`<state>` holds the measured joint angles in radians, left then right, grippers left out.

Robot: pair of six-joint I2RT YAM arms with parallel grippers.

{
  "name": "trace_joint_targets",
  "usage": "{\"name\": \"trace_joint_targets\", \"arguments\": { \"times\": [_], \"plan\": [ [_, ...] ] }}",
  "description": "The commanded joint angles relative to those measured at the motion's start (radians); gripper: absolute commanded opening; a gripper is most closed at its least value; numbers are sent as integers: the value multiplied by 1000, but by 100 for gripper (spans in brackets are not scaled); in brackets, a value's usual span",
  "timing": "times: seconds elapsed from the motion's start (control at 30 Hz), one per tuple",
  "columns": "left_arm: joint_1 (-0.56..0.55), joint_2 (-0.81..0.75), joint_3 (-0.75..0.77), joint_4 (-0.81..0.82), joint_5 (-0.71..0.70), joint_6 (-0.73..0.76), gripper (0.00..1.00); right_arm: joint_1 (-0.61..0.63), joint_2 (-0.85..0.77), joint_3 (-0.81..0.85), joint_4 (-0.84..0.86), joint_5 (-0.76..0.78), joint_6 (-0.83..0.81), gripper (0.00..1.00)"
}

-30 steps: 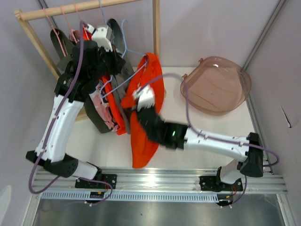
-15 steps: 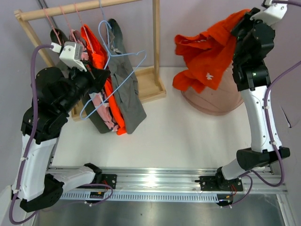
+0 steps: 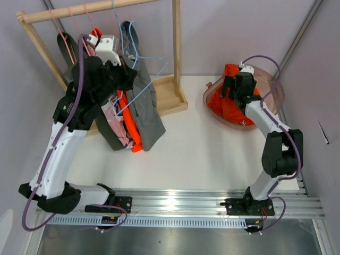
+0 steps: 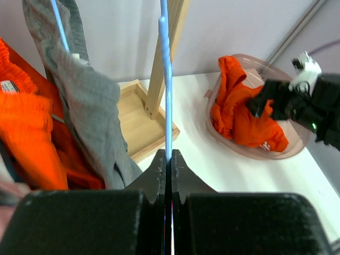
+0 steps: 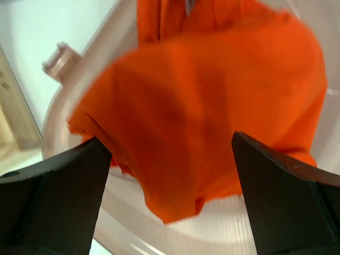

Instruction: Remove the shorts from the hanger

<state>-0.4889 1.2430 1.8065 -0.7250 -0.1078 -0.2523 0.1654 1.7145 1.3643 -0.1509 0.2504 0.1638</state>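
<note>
One orange pair of shorts [image 3: 229, 103] [image 5: 212, 106] lies bunched in the clear brown basket [image 3: 268, 98]. My right gripper [image 3: 240, 79] [image 5: 170, 139] hangs open just above it, holding nothing. My left gripper [image 3: 129, 78] [image 4: 170, 154] is shut on the wire of a bare blue hanger [image 3: 159, 66] [image 4: 168, 79] beside the rack. On the rack hang grey shorts [image 3: 146, 114] [image 4: 79, 106], orange shorts [image 3: 130, 125] [image 4: 26, 133], a pink patterned pair [image 3: 114, 119] and a dark olive pair [image 3: 109, 135], partly hidden by the left arm.
The wooden rack has a top rail [image 3: 79, 10], an upright post [image 4: 178, 32] and a base tray [image 3: 170, 98]. The basket stands at the back right, close to the wall and the metal frame [image 3: 297, 42].
The right arm came down from high over the basket, and the orange shorts now lie in it, released from open jaws. The left arm swung back toward the rack with the blue hanger.
</note>
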Motion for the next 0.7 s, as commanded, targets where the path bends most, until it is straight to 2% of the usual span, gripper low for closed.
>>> {"name": "trace_joint_targets", "arguments": {
  "times": [0.0,0.2,0.4,0.5,0.67],
  "plan": [
    [-2,71,134,62,-64,47,0,-10,-140,-33,79,0,65,99],
    [-2,291,428,24,-144,88,0,26,-387,-324,180,-71,166,99],
    [-2,511,693,18,-190,113,0,114,-657,-555,113,-62,236,99],
    [-2,582,717,67,-201,120,0,198,-789,-657,77,-43,278,99],
    [12,667,741,143,-244,128,0,411,-933,-705,-33,67,316,100]
  ]
}}
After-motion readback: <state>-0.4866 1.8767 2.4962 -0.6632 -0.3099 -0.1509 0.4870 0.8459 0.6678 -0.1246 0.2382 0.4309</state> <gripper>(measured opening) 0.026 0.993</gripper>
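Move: Gripping the empty blue hanger, the left hand has the stretch of wooden rod it makes for about 22 cm ahead, 3 cm to its right and 15 cm above. The grey shorts hang some 12 cm ahead, straight in line and 15 cm lower; the stand's post is 25 cm ahead and 13 cm right, also lower. Below the open right hand by 12 cm lie the orange shorts, 1 cm ahead and 2 cm left; the bin's middle is 2 cm ahead, 2 cm right and 15 cm down. Carrying the still-pinched hanger towards the rod, the left hand reaches forward about 16 cm, drifting a little right; it climbs some 8 cm, then dips about half of that, the fingers tipping slightly up and turning counter-clockwise. The right hand, already open, backs off some 20 cm from the bin and swings left, arching over a low rise, its left side rolling up. ##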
